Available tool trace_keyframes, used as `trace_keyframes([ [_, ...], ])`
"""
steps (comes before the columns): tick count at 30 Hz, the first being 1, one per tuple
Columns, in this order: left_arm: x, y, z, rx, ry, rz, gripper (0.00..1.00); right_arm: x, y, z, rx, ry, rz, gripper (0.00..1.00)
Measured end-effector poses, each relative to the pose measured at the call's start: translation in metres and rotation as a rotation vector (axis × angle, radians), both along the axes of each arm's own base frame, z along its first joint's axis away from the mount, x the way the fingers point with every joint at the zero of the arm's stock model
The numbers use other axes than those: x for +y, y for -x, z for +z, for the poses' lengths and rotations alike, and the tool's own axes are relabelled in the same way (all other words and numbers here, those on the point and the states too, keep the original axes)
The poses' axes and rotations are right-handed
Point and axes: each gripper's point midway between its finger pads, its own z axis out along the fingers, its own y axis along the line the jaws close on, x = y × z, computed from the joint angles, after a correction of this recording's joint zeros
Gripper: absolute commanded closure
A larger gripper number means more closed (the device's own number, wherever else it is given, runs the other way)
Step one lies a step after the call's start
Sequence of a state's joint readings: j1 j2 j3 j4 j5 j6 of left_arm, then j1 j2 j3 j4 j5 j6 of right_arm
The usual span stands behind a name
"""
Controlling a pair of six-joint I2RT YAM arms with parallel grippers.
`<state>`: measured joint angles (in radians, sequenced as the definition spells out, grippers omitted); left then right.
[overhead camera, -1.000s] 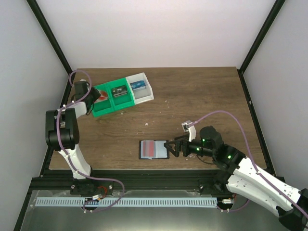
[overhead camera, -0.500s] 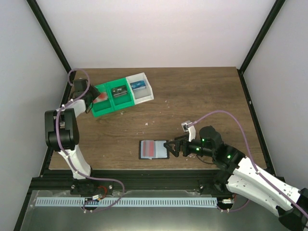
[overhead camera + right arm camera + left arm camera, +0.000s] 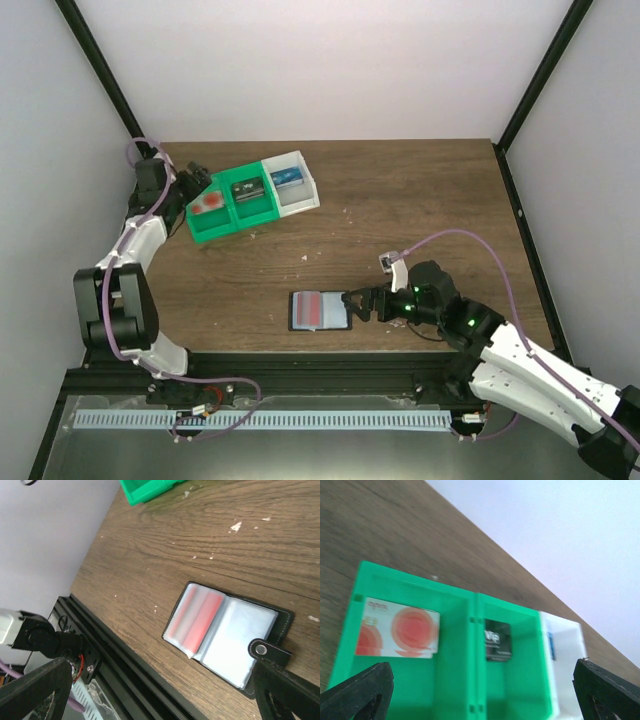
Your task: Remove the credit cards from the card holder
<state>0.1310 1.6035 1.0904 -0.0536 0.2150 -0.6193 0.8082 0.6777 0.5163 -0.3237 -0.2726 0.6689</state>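
The card holder (image 3: 320,310) lies open and flat near the table's front edge. A red credit card (image 3: 199,620) shows through its left clear sleeve, and its closing tab (image 3: 264,650) points toward my right gripper (image 3: 357,303). That gripper is open and hangs just right of the holder, holding nothing. A red-and-white credit card (image 3: 397,633) lies flat in the left compartment of the green-and-white tray (image 3: 222,231). My left gripper (image 3: 193,183) is open and empty at the tray's left end, above and behind that card.
A black card (image 3: 497,639) sits in the tray's middle green compartment and a blue card (image 3: 287,179) in the white one. The black frame rail (image 3: 125,665) runs along the table's front edge, close to the holder. The cell walls close in at the back left.
My left gripper has opened and let go of the red-and-white card, which now lies in the tray's left compartment, and has drawn back up. The right gripper has barely moved.
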Motion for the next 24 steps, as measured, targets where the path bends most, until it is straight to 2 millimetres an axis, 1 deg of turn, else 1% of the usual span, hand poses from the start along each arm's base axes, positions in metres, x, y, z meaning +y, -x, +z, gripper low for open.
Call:
trace_keyframes([
  [2,-0.010,0.009,0.013,-0.027,0.019,-0.050,0.00,-0.003,-0.003,-0.004,0.017,0.012,-0.027,0.00],
  [3,-0.014,0.013,0.016,-0.033,0.027,-0.070,0.01,-0.004,-0.004,-0.006,0.027,0.018,-0.043,0.00],
  [6,-0.033,0.032,0.018,-0.041,0.073,-0.160,0.05,-0.009,-0.007,-0.013,0.055,0.038,-0.088,0.00],
  [7,-0.043,0.042,0.014,-0.034,0.098,-0.202,0.06,-0.011,-0.008,-0.015,0.066,0.044,-0.102,0.00],
  [9,-0.056,0.057,0.007,-0.016,0.129,-0.252,0.08,-0.013,-0.011,-0.019,0.083,0.057,-0.130,0.00],
  [10,-0.066,0.068,-0.001,0.005,0.150,-0.288,0.10,-0.014,-0.012,-0.021,0.091,0.061,-0.139,0.00],
  [13,-0.092,0.094,-0.013,0.049,0.184,-0.374,0.15,-0.014,-0.014,-0.028,0.115,0.078,-0.157,0.00],
  [16,-0.116,0.119,-0.020,0.070,0.206,-0.459,0.17,-0.013,-0.016,-0.033,0.146,0.101,-0.170,0.00],
  [17,-0.123,0.127,-0.021,0.072,0.212,-0.482,0.17,-0.013,-0.017,-0.034,0.155,0.105,-0.173,0.00],
  [21,-0.146,0.156,-0.033,0.099,0.245,-0.561,0.23,-0.010,-0.018,-0.042,0.195,0.118,-0.182,0.01],
  [24,-0.163,0.177,-0.043,0.133,0.274,-0.620,0.26,-0.007,-0.018,-0.051,0.235,0.133,-0.181,0.04],
])
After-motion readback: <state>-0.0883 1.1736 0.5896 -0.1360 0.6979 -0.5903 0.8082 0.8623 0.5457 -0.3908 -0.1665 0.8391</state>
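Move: The open card holder lies roughly 30 cm back and 35 cm to the right of the left hand, some 14 cm lower. From the right hand it is about 9 cm to the left, 2 cm ahead and 15 cm below. The red-and-white card in the green tray sits nearly under the left hand, about 3 cm to its left; the dark card in the tray's middle compartment is about 10 cm to the left hand's right and 3 cm farther out. The left hand, already empty, leaves the green tray and swings back and to the right towards the card holder, some 24 cm across the table, first rising a little and then sinking to finish about 4 cm lower, while it turns some 35 degrees clockwise, its left side dips and its fingers narrow by about a quarter without shutting. Meanwhile the right hand, fingers staying wide open, sinks about 5 cm beside the holder's right edge, easing slightly forward as it tips down and turns a little clockwise, and neither hand touches the holder. ##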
